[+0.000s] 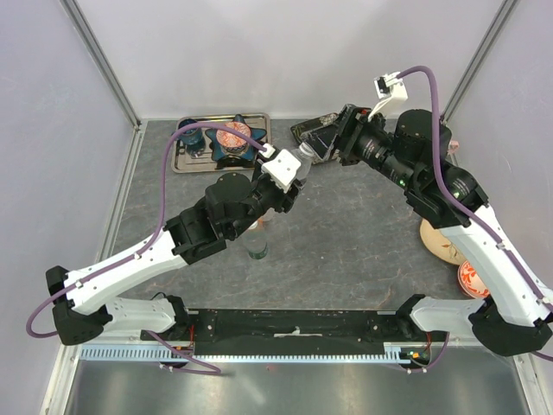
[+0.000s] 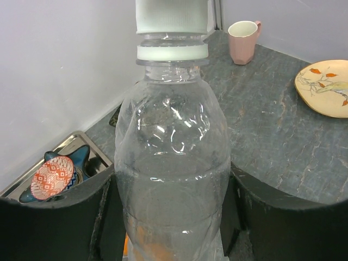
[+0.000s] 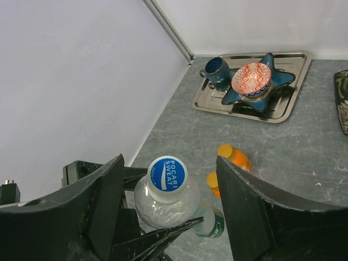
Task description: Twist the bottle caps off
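My left gripper is shut on the body of a clear plastic bottle and holds it up off the table, tilted toward the right arm. A blue-and-white cap sits screwed on the bottle's neck. My right gripper is open, with one finger on each side of that cap and a gap at both sides. In the top view the bottle spans between the left gripper and the right gripper. Two orange-capped bottles and a clear bottle with a green band are on the table below.
A metal tray at the back left holds a blue star dish, a patterned bowl and a blue mug. A pink mug and a painted plate are on the right. A dark dish lies at the back.
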You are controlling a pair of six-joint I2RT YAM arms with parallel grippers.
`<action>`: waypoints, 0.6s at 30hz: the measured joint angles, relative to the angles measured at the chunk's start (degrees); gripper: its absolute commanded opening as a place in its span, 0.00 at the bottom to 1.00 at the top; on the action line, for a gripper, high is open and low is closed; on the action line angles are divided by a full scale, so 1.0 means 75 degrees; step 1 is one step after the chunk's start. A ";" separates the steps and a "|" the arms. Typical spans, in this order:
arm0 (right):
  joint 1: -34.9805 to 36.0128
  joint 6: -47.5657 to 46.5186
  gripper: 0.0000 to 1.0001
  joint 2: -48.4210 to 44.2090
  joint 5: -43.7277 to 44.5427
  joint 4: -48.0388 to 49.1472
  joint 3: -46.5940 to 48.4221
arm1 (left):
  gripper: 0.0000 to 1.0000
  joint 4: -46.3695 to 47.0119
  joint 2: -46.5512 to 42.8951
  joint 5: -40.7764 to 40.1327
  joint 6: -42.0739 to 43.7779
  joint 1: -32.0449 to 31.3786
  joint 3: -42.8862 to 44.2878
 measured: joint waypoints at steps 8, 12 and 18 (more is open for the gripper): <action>0.0000 -0.0035 0.61 0.0114 -0.0012 0.0000 -0.0096 | 0.47 0.0058 0.0000 -0.0163 0.0058 -0.0035 0.0000; 0.0003 -0.0032 0.51 0.0119 -0.0044 0.0041 -0.0166 | 0.47 0.0038 0.0006 -0.0192 0.0070 -0.0035 -0.0003; 0.0026 -0.0041 0.15 0.0119 -0.0230 0.0187 -0.0219 | 0.48 0.0006 0.0015 -0.0195 0.0090 -0.0041 -0.0006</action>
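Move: The white cap, still on the bottle that the left hand holds roughly upright, lies about 1 cm forward, 1 cm left and 2 cm below the right hand; from the left hand it is some 9 cm up, 2 cm forward and 1 cm right. On the table about 40 cm below the right hand, the far orange bottle stands roughly 6 cm ahead and 15 cm left, and the green bottle some 5 cm back and 15 cm left. Down and then a touch left, about 1.5 cm in all, the right hand eases its open fingers onto the cap and closes them from wide to under half open, pinching the cap's sides between the fingertips, with hardly any wrist turn. The left hand stays put and keeps its grip on the bottle body beneath. ##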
